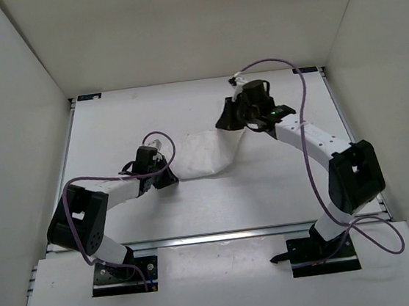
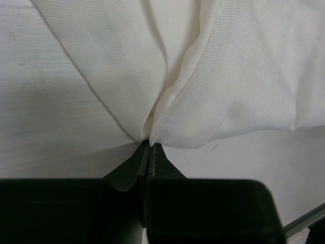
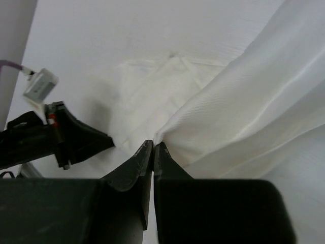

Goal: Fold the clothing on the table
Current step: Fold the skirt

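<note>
The clothing [image 1: 203,155] is a thin white fabric piece lying bunched in the middle of the table [image 1: 113,126]. My left gripper [image 1: 172,176] sits low at its left edge, shut on a pinched fold of the clothing [image 2: 203,66]; the closed tips [image 2: 151,144] meet right at the fabric. My right gripper [image 1: 231,125] is behind and to the right, shut on a corner of the clothing [image 3: 254,101], with its tips [image 3: 154,145] closed on the edge. From there a strip of fabric hangs down to the rest of the piece [image 3: 157,91] on the table.
White walls enclose the table on the left, back and right. A metal rail [image 1: 258,230] runs along the near edge, just ahead of both arm bases. In the right wrist view, the left gripper [image 3: 76,140] shows at the left, close to the fabric.
</note>
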Available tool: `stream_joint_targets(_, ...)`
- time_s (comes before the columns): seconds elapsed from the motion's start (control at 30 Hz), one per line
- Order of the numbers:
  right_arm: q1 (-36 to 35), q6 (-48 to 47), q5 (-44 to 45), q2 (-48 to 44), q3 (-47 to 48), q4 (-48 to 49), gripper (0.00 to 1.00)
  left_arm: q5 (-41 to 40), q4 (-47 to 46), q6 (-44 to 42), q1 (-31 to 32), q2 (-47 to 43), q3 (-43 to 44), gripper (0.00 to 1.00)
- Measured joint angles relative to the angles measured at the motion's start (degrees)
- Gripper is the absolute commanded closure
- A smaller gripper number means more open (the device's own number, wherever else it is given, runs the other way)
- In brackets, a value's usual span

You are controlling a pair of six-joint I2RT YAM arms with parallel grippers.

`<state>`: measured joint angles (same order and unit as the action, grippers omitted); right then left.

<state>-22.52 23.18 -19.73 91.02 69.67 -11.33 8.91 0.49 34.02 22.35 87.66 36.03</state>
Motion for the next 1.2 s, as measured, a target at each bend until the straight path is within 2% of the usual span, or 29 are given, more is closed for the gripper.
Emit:
stream_joint_targets(0.27, -13.5, -0.7, 0.2, 10.4, 9.5, 1.4, 1.00, 1.3, -2.3, -0.2, -1.7, -0.1, -1.1, 1.00)
stream_joint_targets(0.5, -20.1, -0.4, 0.2, 20.1, 13.0, 1.8, 1.00, 2.3, -4.0, -0.2, -2.7, -0.9, -2.8, 1.00)
stream_joint_targets(0.83, -22.3, 0.9, -4.6, 29.6, 21.2, -0.2, 1.00, 3.8, -5.3, 0.4, -4.1, -3.1, -5.6, 1.00)
stream_joint_targets(1.2, -22.4, 1.0, -9.4, 30.9, 23.0, -3.3, 0.99, 4.3, -5.3, 0.5, -4.7, -3.1, -5.7, 0.98)
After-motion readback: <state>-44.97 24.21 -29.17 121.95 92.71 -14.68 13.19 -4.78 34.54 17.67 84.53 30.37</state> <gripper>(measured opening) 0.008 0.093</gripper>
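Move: The right hand holds the skirt's lifted right end; the near left corner, where it is being taken, lies about 18 cm to its left, 10 cm back and some 18 cm below. The left hand already pinches that corner at its fingertips, at table level. The middle of the skirt lies about 9 cm left of the right hand, 3 cm back and 18 cm below, which is some 7 cm ahead and 9 cm right of the left hand. Swinging fast to the left, about 20 cm, the right hand carries the pinched skirt end across towards the left gripper, soon sinking and drawing back some 8 to 9 cm each, then slowing beside it. Its wrist turns about 30 degrees counter-clockwise and tips a little downward. The left hand keeps its pinch on the near left corner, easing only 1.5 cm left. ##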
